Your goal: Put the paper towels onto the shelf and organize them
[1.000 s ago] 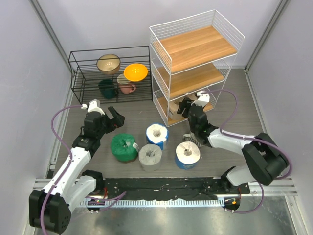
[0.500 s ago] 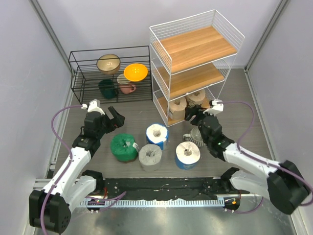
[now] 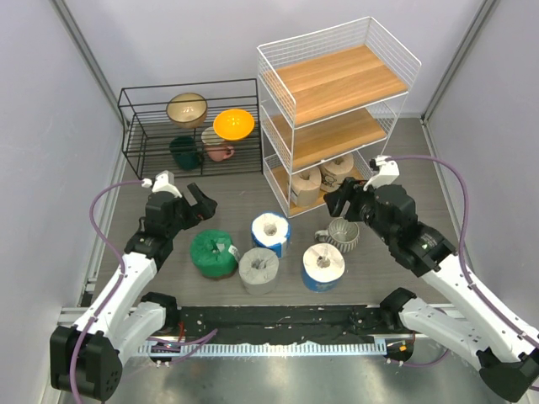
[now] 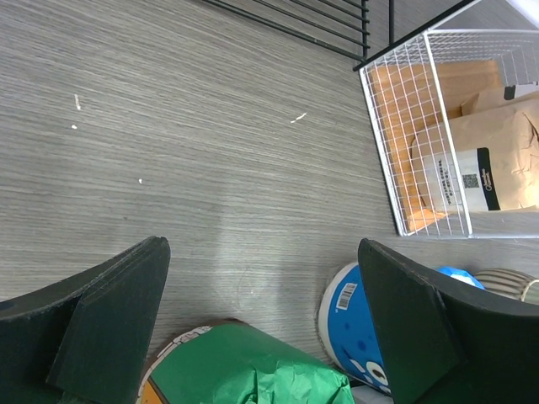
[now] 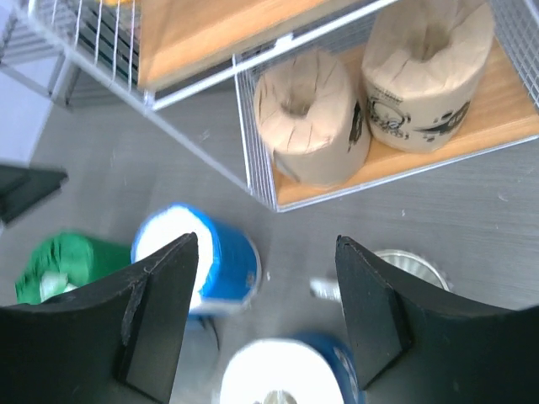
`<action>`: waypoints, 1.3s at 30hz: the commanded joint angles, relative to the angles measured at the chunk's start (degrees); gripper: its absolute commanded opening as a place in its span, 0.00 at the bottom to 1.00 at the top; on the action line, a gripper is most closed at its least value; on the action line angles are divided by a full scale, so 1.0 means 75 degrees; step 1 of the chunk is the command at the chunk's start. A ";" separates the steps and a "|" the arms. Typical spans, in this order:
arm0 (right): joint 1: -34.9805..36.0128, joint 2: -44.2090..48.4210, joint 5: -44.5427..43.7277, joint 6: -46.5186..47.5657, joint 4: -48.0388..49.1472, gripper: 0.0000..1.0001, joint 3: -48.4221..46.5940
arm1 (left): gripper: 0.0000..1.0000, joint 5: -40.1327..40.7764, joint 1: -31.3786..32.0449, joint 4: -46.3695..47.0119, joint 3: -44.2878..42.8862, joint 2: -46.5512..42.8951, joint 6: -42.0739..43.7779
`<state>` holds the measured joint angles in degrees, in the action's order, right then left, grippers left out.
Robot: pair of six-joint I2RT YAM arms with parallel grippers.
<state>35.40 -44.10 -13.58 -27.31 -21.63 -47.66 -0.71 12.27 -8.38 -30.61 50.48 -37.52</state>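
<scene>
The shelf (image 3: 337,80) stands at the back right, with two tan paper towels (image 3: 307,185) (image 3: 339,167) on its bottom board. In the right wrist view these two (image 5: 307,118) (image 5: 425,71) stand side by side in the tier's open front. On the floor stand a green roll (image 3: 213,252), a grey roll (image 3: 258,269) and two blue-wrapped rolls (image 3: 271,233) (image 3: 323,267). My right gripper (image 3: 341,196) (image 5: 265,244) hangs open and empty in front of the bottom tier. My left gripper (image 3: 195,204) (image 4: 263,248) is open above the green roll (image 4: 253,370), touching nothing.
A ribbed grey-white mug (image 3: 343,233) sits on the floor under my right gripper, between the shelf and the near blue roll. A low black wire rack (image 3: 189,87) with bowls stands at the back left. Grey walls close in both sides.
My right gripper has drawn back out of the shelf's bottom tier, toward the right and near side, leaving both tan rolls on the board. Its jaws opened slightly wider. The left arm has not moved.
</scene>
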 commanded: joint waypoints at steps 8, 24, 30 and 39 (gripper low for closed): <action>-0.0009 -0.0413 0.2605 0.0490 -0.2450 0.72 -0.1159 | 1.00 -0.0327 0.0016 -0.0521 -0.0676 -0.0250 -0.0119; 0.1735 -0.2029 0.0548 -0.0974 0.0012 0.72 -0.0009 | 1.00 0.0036 0.0028 -0.1566 -0.0934 -0.0613 0.0268; 0.2429 -0.3200 -0.0684 -0.1409 0.0364 0.72 -0.0255 | 1.00 -0.0046 0.0028 -0.1507 -0.0864 -0.0590 0.0209; 0.2452 -0.3753 -0.1282 -0.2334 0.1231 0.73 -0.0173 | 1.00 -0.0491 0.0028 -0.1191 -0.0794 -0.0426 0.0104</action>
<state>53.52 -72.47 -18.20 -40.36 -17.96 -47.48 -1.61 12.27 -19.92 -36.58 46.57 -36.88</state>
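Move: The blue paper towel roll nearest the shelf lies about 16 cm to the right hand's left, 4 cm back and 20 cm below. Around it, all about 20 cm below that hand: the larger blue roll, 3 cm left and 12 back; the grey roll, 19 left and 12 back; the mug, 5 cm straight back. From the left hand, the nearer-shelf blue roll is some 16 cm right, 6 back and 9 below. Drawing back first by about 5 cm from the shelf, the right hand then sinks and swings left towards the blue roll nearest the shelf, roughly 14 cm down and 11 cm left in all, easing forward a little last. It tips some 20 degrees down, its fingers staying open and empty, and comes close beside the roll. The left hand rises a few centimetres, drawing slightly back. ##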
